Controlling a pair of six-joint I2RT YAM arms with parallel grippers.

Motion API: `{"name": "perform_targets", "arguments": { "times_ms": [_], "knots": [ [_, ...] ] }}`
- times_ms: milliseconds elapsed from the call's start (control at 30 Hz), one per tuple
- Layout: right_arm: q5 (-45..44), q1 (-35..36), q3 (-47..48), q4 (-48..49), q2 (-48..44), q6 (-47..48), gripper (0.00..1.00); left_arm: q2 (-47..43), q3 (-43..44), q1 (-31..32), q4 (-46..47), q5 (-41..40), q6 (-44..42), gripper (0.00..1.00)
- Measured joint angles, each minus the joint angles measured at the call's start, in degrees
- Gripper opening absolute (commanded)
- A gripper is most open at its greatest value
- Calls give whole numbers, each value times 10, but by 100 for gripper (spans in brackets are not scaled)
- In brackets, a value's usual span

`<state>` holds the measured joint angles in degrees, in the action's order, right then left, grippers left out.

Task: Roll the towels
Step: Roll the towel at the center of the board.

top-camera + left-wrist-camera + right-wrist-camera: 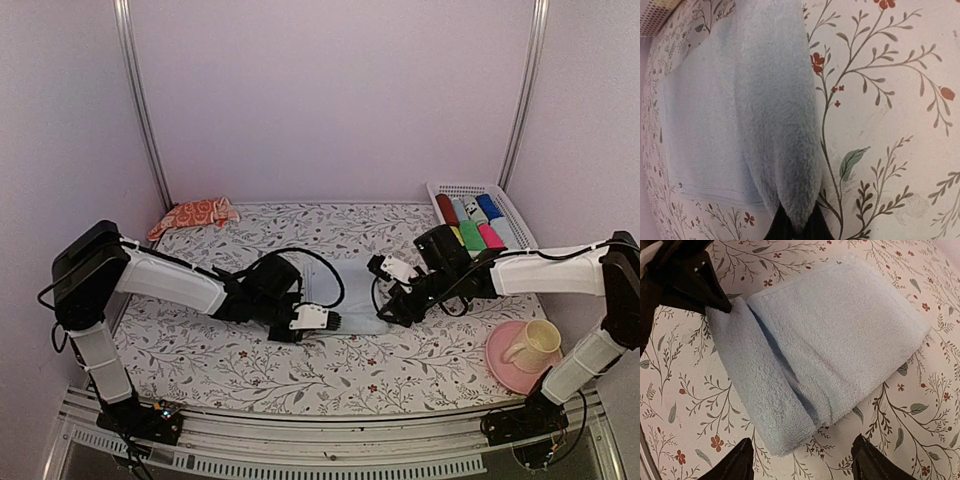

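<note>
The light blue towel (330,292) lies in the middle of the table, folded flat, with its near edge turned over into a loose roll (762,390). My left gripper (796,231) is shut on the left end of that rolled edge (785,150); it also shows in the right wrist view as the left gripper (724,305), pinching the roll's far end. My right gripper (802,462) stands open just off the roll's other end, touching nothing, its fingers (736,461) on either side. The orange-red towel (195,213) lies crumpled at the back left.
A white basket (436,190) at the back right holds several coloured rolled cloths. A pink plate (500,362) with a cream cup (538,342) sits at the front right. The flowered tablecloth (250,360) covers the table.
</note>
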<state>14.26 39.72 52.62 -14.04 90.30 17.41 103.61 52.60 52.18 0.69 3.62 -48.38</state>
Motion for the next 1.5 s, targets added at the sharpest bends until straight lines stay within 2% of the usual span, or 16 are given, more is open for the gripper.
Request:
{"name": "perform_targets", "arguments": {
  "times_ms": [167,367,533,700,967,1133,1200,1267,1400,1500],
  "knots": [
    [-48,64,-80,73,-61,58,70,16,46,-21,-76,52,23,0],
    [-87,121,-130,139,-71,132,70,35,89,-45,-141,110,41,0],
    [-123,140,-131,191,-53,178,70,53,113,-63,-172,152,50,0],
    [-155,146,-118,210,12,211,67,68,139,-79,-208,191,55,0],
    [-201,151,-105,226,64,239,52,103,185,-103,-268,251,57,0],
    [-219,151,-93,235,74,244,29,111,195,-110,-281,270,57,0],
    [-226,152,-87,235,80,241,24,111,195,-112,-282,273,57,0],
    [-231,152,-81,232,86,238,12,112,196,-113,-284,276,56,0],
    [-233,154,-60,207,97,228,8,112,196,-114,-288,277,56,1],
    [-232,153,-39,178,105,215,7,112,196,-115,-290,277,56,11]
  ]
}}
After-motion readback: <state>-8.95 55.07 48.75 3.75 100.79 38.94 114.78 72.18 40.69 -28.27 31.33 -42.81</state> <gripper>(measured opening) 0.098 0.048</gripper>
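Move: The rolled edge's right end, where I will pinch it, lies about 5 cm left, 2 cm back and 6 cm below my open right hand. The still-flat towel is centred roughly 11 cm ahead, 12 cm left and 7 cm below that hand. The rolled edge's left end, already in my left fingers, is some 22 cm left, 2 cm back and 6 cm below it. From my left hand the right end is about 17 cm to the right, near level. I swing my right hand back about 5.5 cm and a little left, turning it counter-clockwise, then bring it down about 5 cm and forward again to close its open fingers on the roll's right end. Meanwhile my left hand stays in place with its pinch on the left end, tipping some 35 degrees so the fingertips swing back towards my base and the gripper leans forward. ##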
